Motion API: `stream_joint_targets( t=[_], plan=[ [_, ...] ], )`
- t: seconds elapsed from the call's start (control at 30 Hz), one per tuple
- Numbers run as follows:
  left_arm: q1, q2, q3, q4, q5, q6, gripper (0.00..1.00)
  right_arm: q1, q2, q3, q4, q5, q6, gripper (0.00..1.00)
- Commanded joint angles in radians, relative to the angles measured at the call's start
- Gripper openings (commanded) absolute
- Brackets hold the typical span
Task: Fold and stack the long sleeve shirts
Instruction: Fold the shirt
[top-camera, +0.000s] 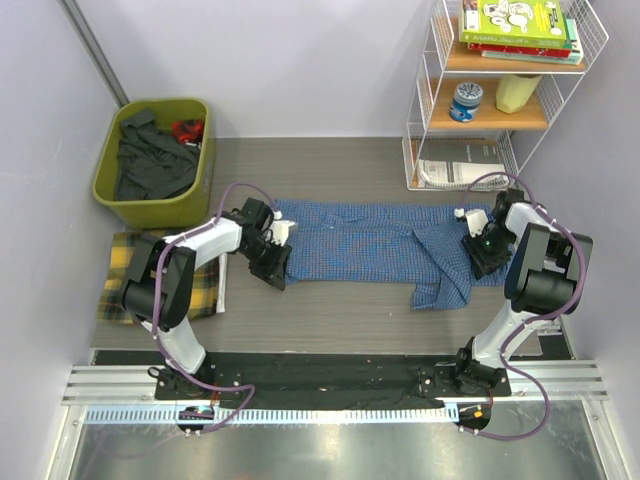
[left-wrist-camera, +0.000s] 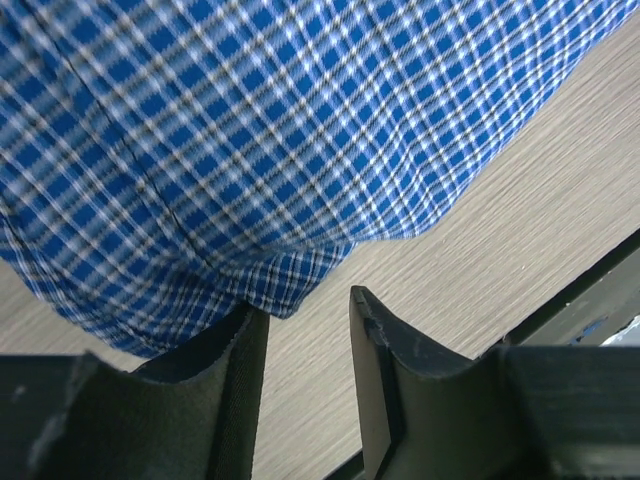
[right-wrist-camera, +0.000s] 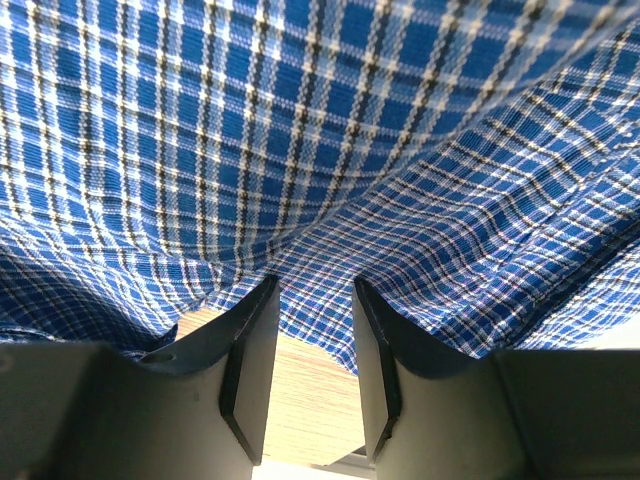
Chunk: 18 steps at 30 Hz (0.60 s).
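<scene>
The blue checked shirt (top-camera: 370, 245) lies spread out across the middle of the table, with one sleeve folded down at the right. My left gripper (top-camera: 272, 258) is low at the shirt's left end. In the left wrist view it (left-wrist-camera: 308, 300) is open, with bare table between the fingers and the shirt's hem (left-wrist-camera: 290, 280) just past the tips. My right gripper (top-camera: 482, 243) is low at the shirt's right end. In the right wrist view it (right-wrist-camera: 315, 285) is open, with the shirt's edge (right-wrist-camera: 320, 300) at the fingertips. The yellow plaid shirt (top-camera: 125, 275) lies folded at the far left, partly under the left arm.
A green bin (top-camera: 205, 165) of dark clothes stands at the back left. A white wire shelf (top-camera: 500, 100) with books, a jar and papers stands at the back right. A black strip (top-camera: 320, 375) runs along the near edge by the arm bases.
</scene>
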Motion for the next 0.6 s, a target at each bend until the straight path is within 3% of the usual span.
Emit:
stream_joint_targets(
  t=[0.0, 0.1, 0.2, 0.23, 0.57],
  plan=[
    [-0.004, 0.032, 0.027, 0.057, 0.027, 0.004, 0.38, -0.003, 0.034, 0.009, 0.044, 0.027, -0.006, 0.41],
    [-0.004, 0.043, 0.038, 0.044, 0.018, 0.015, 0.30, -0.003, 0.038, 0.012, 0.044, 0.027, -0.006, 0.41],
    [-0.004, 0.045, 0.059, 0.006, -0.015, 0.048, 0.12, -0.003, 0.041, 0.010, 0.044, 0.029, -0.009, 0.41],
    [0.002, 0.045, 0.068, -0.032, -0.027, 0.055, 0.01, -0.003, 0.041, 0.012, 0.046, 0.030, -0.009, 0.41],
    [0.004, -0.084, 0.142, -0.302, -0.303, 0.321, 0.00, -0.003, 0.051, 0.009, 0.073, 0.064, -0.023, 0.41]
  ],
)
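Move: The blue shirt's near-left corner lies right at the left hand's open fingertips, about 1 cm ahead, 1 cm to the right and 1 cm down. The shirt's far-left corner is some 18 cm ahead, level left to right, and the yellow plaid shirt lies about 28 cm to the left and 1 cm ahead. From the right hand, the near-left corner is roughly 46 cm to the left and 2 cm back. Left fingers pinch the folded shirt's near-left corner, then draw it about 3 cm left, lifting 1 cm. ##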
